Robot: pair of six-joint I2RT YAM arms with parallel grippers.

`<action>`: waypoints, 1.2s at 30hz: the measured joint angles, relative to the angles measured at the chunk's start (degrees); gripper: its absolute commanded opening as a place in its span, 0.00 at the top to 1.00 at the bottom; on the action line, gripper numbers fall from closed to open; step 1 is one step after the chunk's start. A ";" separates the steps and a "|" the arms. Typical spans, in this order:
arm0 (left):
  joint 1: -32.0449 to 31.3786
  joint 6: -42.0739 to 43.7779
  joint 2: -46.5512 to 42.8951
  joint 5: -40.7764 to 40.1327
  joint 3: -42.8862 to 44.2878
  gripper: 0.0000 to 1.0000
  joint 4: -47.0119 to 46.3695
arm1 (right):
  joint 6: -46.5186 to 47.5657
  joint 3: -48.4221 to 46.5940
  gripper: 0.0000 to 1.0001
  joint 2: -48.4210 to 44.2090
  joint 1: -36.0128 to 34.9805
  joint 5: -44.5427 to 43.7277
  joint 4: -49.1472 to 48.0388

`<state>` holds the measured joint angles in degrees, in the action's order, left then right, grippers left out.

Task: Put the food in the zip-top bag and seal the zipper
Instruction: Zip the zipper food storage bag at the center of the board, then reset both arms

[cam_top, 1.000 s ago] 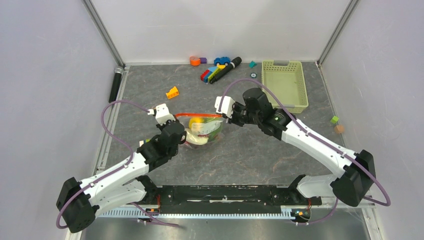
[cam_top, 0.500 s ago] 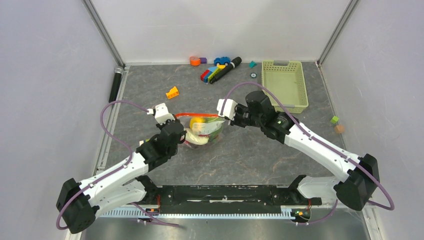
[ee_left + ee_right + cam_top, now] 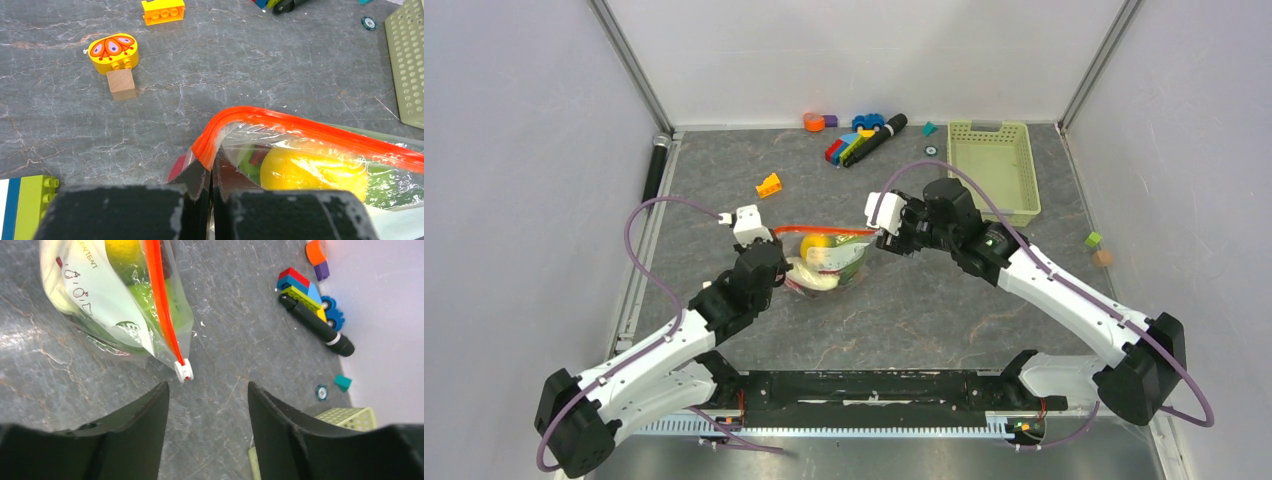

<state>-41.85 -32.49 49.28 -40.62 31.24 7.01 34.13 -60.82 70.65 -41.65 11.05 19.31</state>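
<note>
The clear zip-top bag [image 3: 829, 262] lies mid-table holding the food: a yellow fruit [image 3: 310, 170] and green pieces [image 3: 145, 295] show through the plastic. Its red-orange zipper [image 3: 310, 127] runs along the top edge, and the white slider tab [image 3: 184, 370] sits at the right end. My left gripper [image 3: 212, 167] is shut on the bag's left corner at the end of the zipper. My right gripper [image 3: 207, 390] is open just off the slider end, with nothing between its fingers; the slider lies free beyond its left fingertip.
A pale green basket [image 3: 992, 168] stands at the back right. Coloured blocks and a black marker [image 3: 869, 137] lie along the back wall. An orange block [image 3: 769, 185], a butterfly block [image 3: 113, 50] and a wooden cube [image 3: 121, 83] sit left of the bag. Small blocks [image 3: 1098, 248] lie far right.
My right gripper has opened, let go of the slider end of the zipper and drawn back slightly to the right. The left gripper still holds the bag's corner.
</note>
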 measured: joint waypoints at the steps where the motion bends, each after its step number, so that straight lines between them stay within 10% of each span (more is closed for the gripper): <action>1: 0.00 0.46 -0.24 0.39 -0.11 0.96 -0.04 | -0.09 0.00 0.13 0.00 0.09 0.22 -0.02; 5: 0.04 1.49 -1.07 1.81 -0.44 0.81 -0.11 | -1.20 0.00 0.02 -0.17 0.07 0.70 -0.66; 12: 0.04 3.63 -2.64 4.55 -0.48 0.01 0.31 | -6.10 1.51 0.02 -5.20 0.07 -1.27 -5.90; 25: 0.04 3.87 -9.51 14.29 6.19 0.00 6.16 | -27.45 1.95 0.02 -4.55 13.68 -11.72 -12.87; 36: 0.15 -1.62 -8.13 1.33 15.61 0.00 16.22 | -37.57 2.43 0.02 -3.15 23.71 -9.55 -14.67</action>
<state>-41.69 -34.11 41.15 -39.29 46.85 23.22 -3.44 -58.39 67.51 -17.93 1.50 4.64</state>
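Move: The zip-top bag's left zip end is still pinched in the left fingers, its filled body about 9 cm right, 5 cm back and 8 cm below; the butterfly block stands some 7 cm left and 5 cm ahead of the left hand, 11 cm down. From the half-open right hand, the white slider is roughly 3 cm left, level fore-and-aft, 2 cm below; the green basket's middle lies about 22 cm right, 15 cm ahead, 13 cm down. The bag's left zip end is let go as the left fingers spread wide; that hand eases a little back and right, then rises about 10 cm clear, drifting back left. The right fingers finish opening around the slider end, and the hand lifts, then swings forward and right, some 10 and 13 cm, towards the basket, turning about 45 degrees clockwise and sinking partway. ##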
